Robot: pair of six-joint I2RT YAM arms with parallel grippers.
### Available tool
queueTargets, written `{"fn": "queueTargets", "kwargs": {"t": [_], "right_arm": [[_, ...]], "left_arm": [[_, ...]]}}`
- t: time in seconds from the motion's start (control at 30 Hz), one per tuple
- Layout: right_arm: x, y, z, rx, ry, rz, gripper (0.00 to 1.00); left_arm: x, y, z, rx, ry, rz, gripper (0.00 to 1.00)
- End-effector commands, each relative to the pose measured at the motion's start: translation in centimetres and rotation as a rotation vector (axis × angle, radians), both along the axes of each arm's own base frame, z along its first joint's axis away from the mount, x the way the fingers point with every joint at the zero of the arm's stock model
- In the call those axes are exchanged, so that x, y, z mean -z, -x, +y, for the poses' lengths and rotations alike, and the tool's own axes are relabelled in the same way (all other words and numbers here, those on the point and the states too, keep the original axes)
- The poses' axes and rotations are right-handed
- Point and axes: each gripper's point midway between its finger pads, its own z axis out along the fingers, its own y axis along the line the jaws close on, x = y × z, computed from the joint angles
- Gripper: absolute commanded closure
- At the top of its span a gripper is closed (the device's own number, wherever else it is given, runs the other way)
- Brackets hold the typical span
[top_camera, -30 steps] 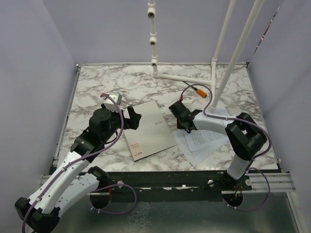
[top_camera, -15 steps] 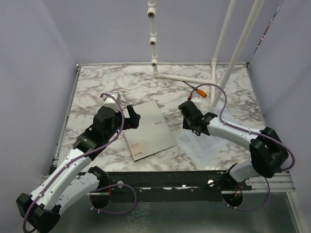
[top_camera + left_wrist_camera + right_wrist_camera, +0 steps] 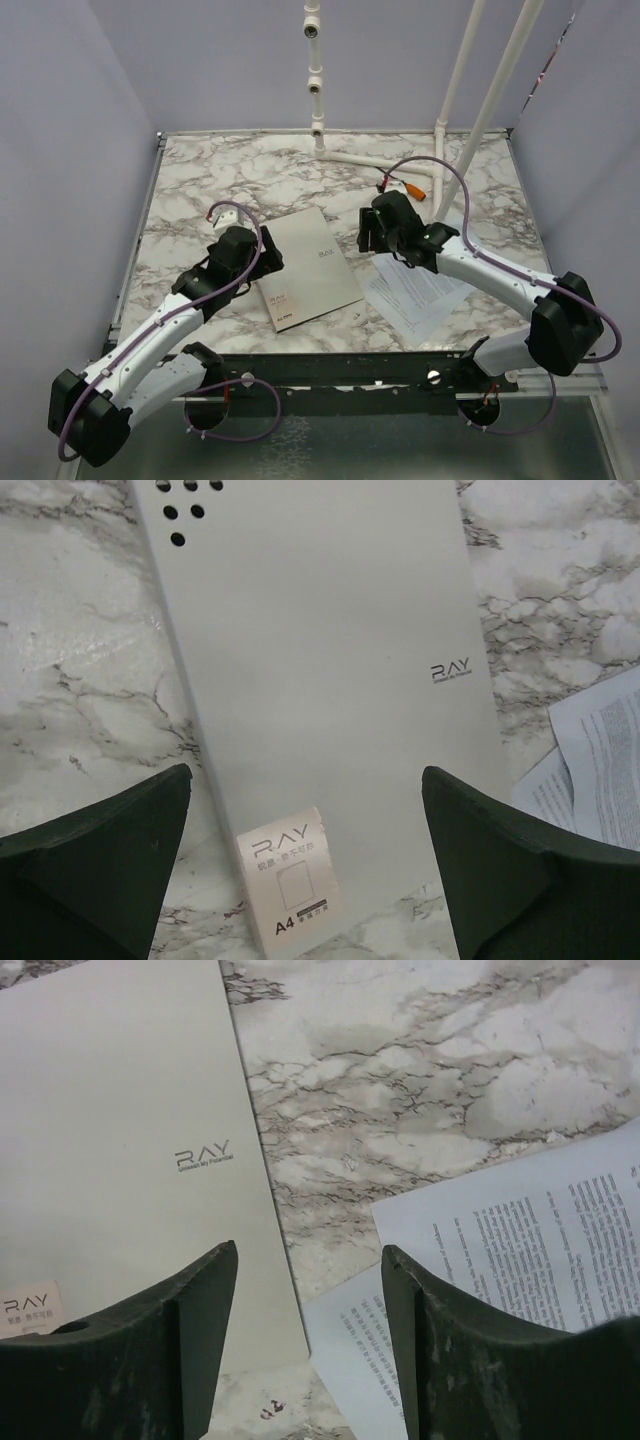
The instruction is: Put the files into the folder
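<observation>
The folder [image 3: 310, 265] lies closed on the marble table, grey-beige cover up with a small label near its front corner. The files [image 3: 415, 295], white printed sheets, are fanned out just right of it. My left gripper [image 3: 262, 260] hovers over the folder's left edge, wide open and empty; in the left wrist view the folder [image 3: 320, 660] fills the space between its fingers [image 3: 100, 860]. My right gripper [image 3: 370, 236] hangs open above the gap between the folder [image 3: 120, 1160] and the files [image 3: 520, 1240], holding nothing.
A white pipe frame [image 3: 380, 160] stands at the back of the table, with an orange-tipped cable [image 3: 410, 186] beside it. Purple walls close in the left, right and back sides. The table's front rail [image 3: 350, 360] runs near the arm bases.
My right gripper has gone from shut to open and swung back toward the folder's right edge. My left arm has come down over the folder's left side, still open.
</observation>
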Motion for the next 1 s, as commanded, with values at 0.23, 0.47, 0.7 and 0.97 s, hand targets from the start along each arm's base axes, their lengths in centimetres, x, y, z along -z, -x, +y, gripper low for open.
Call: {"fn": "queueTargets", "kwargs": {"t": [0.23,0.47,0.7,0.97], "right_arm": [[0.8,-1.7,5.1,-0.215,-0.036,0.027,0.14],[3.0,-1.9,6.4,-0.307,-0.124,0.097,0.06],[5.6,-1.5,6.8,-0.364,-0.213,0.191,0.03],[8.3,-1.2,6.9,-0.384,-0.254,0.267,0.02]], "left_arm": [[5.6,-0.2,2.1,-0.159,0.038,0.139,0.01],[8.7,-0.4,1.6,-0.143,0.076,0.202,0.01],[10.0,-0.7,0.9,-0.115,0.107,0.215,0.01],[10.7,-1.4,-0.8,-0.044,0.138,0.233,0.01]]}}
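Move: The folder lies flat between my hands. Its middle is about 5 cm ahead of my left hand, 7 cm to its right and 13 cm below; from my right hand it is some 15 cm to the left, 1 cm ahead and 12 cm down. Beside it, from my right hand, the upper sheet lies about 13 cm to the right and 2 cm ahead, and the lower sheet 9 cm to the right and 6 cm back. I bring both hands down on either side of the folder. My left hand, already wide open, sinks about 10 cm over the left long edge, swaying a little left and back as its fingers tip further down. My right hand swings left away from the sheets, then drops about 7 cm over the right edge, opening fully and turning some 20 degrees counter-clockwise. ##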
